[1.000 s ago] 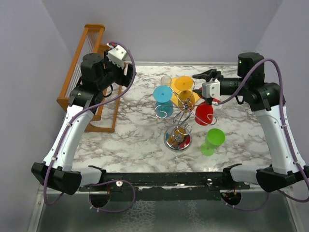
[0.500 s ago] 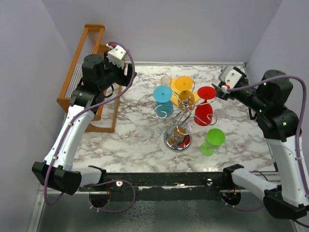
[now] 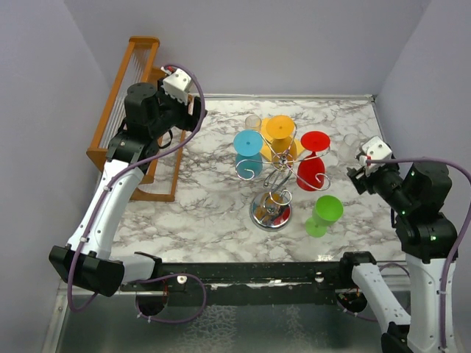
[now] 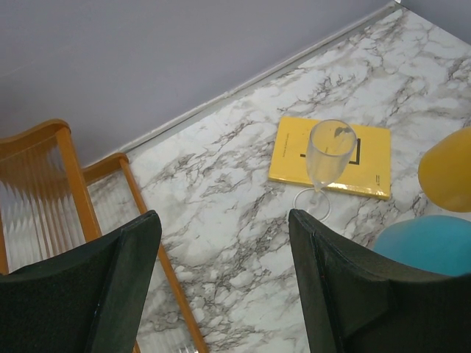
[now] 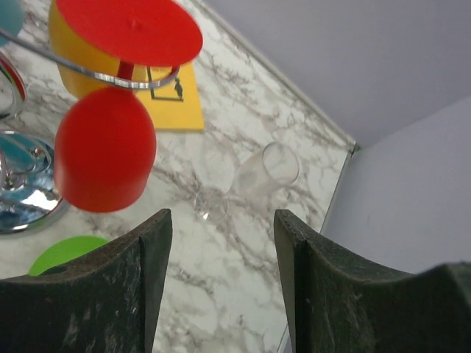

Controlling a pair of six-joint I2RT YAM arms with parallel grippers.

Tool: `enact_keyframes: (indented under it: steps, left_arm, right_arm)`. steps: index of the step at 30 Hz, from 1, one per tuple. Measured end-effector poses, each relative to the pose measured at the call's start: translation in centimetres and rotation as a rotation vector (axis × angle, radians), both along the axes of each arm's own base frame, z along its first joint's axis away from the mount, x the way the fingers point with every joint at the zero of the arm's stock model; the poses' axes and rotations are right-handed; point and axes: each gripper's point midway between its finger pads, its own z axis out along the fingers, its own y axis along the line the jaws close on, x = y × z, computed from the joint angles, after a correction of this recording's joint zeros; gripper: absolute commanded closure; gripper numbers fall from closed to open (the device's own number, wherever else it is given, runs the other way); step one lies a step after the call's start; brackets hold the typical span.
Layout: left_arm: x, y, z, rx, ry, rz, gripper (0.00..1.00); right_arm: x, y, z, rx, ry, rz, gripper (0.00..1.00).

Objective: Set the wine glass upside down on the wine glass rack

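The chrome wine glass rack (image 3: 274, 180) stands mid-table on its round mirror base (image 5: 26, 200). A red wine glass (image 3: 311, 166) hangs upside down from a wire arm on the rack's right side; in the right wrist view its foot (image 5: 129, 29) rests in the loop above the bowl (image 5: 105, 159). Blue (image 3: 249, 153) and orange (image 3: 280, 134) glasses hang there too. My right gripper (image 3: 357, 176) is off to the right of the rack, open and empty (image 5: 223, 220). My left gripper (image 3: 196, 115) hovers at the back left, open and empty (image 4: 224, 228).
A green glass (image 3: 322, 215) stands on the table right of the rack's base. Clear glasses stand at the back (image 4: 329, 154) and at the right (image 5: 259, 175). A yellow card (image 4: 294, 151) lies behind the rack. An orange wooden rack (image 3: 125, 110) lines the left edge.
My right gripper has let go of the red glass, opened wider and pulled back to the right and nearer. The red glass stays hanging on the rack. The left arm has not moved.
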Motion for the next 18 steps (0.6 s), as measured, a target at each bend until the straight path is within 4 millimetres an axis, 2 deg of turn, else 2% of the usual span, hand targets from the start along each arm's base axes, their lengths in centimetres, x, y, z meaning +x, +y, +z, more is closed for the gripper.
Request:
enact_keyframes:
  steps: [4,13,15,18]
  left_arm:
    - [0.0,0.0,-0.5,0.002,0.009,0.000,0.27]
    - [0.1,0.0,-0.8,0.004,0.014,0.000,0.27]
    - [0.1,0.0,-0.8,0.004,0.014,0.000,0.27]
    - [0.1,0.0,-0.8,0.004,0.013,0.000,0.27]
  right_arm:
    - [-1.1,-1.0,-3.4,0.038,0.110,-0.059,0.43]
    - [-1.6,-0.9,-13.6,0.104,0.547,-0.116,0.45]
    - [-2.1,-0.8,-14.9,0.105,0.618,-0.121,0.46]
    - [-2.5,-0.8,-15.5,0.107,0.657,-0.124,0.50]
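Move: The upright green wine glass is about 6 cm back, 4 cm left and 25 cm below the right hand. From that hand, the hanging red glass is some 3 cm ahead, 9 cm left and 10 cm below; the rack's centre is 2 cm back, 18 cm left and 18 cm below. From the left hand, the green glass is about 21 cm back, 39 cm right and 29 cm below. The half-open right hand sinks about 15 cm towards the green glass's rim, tipping its fingers some 40 degrees downward. ##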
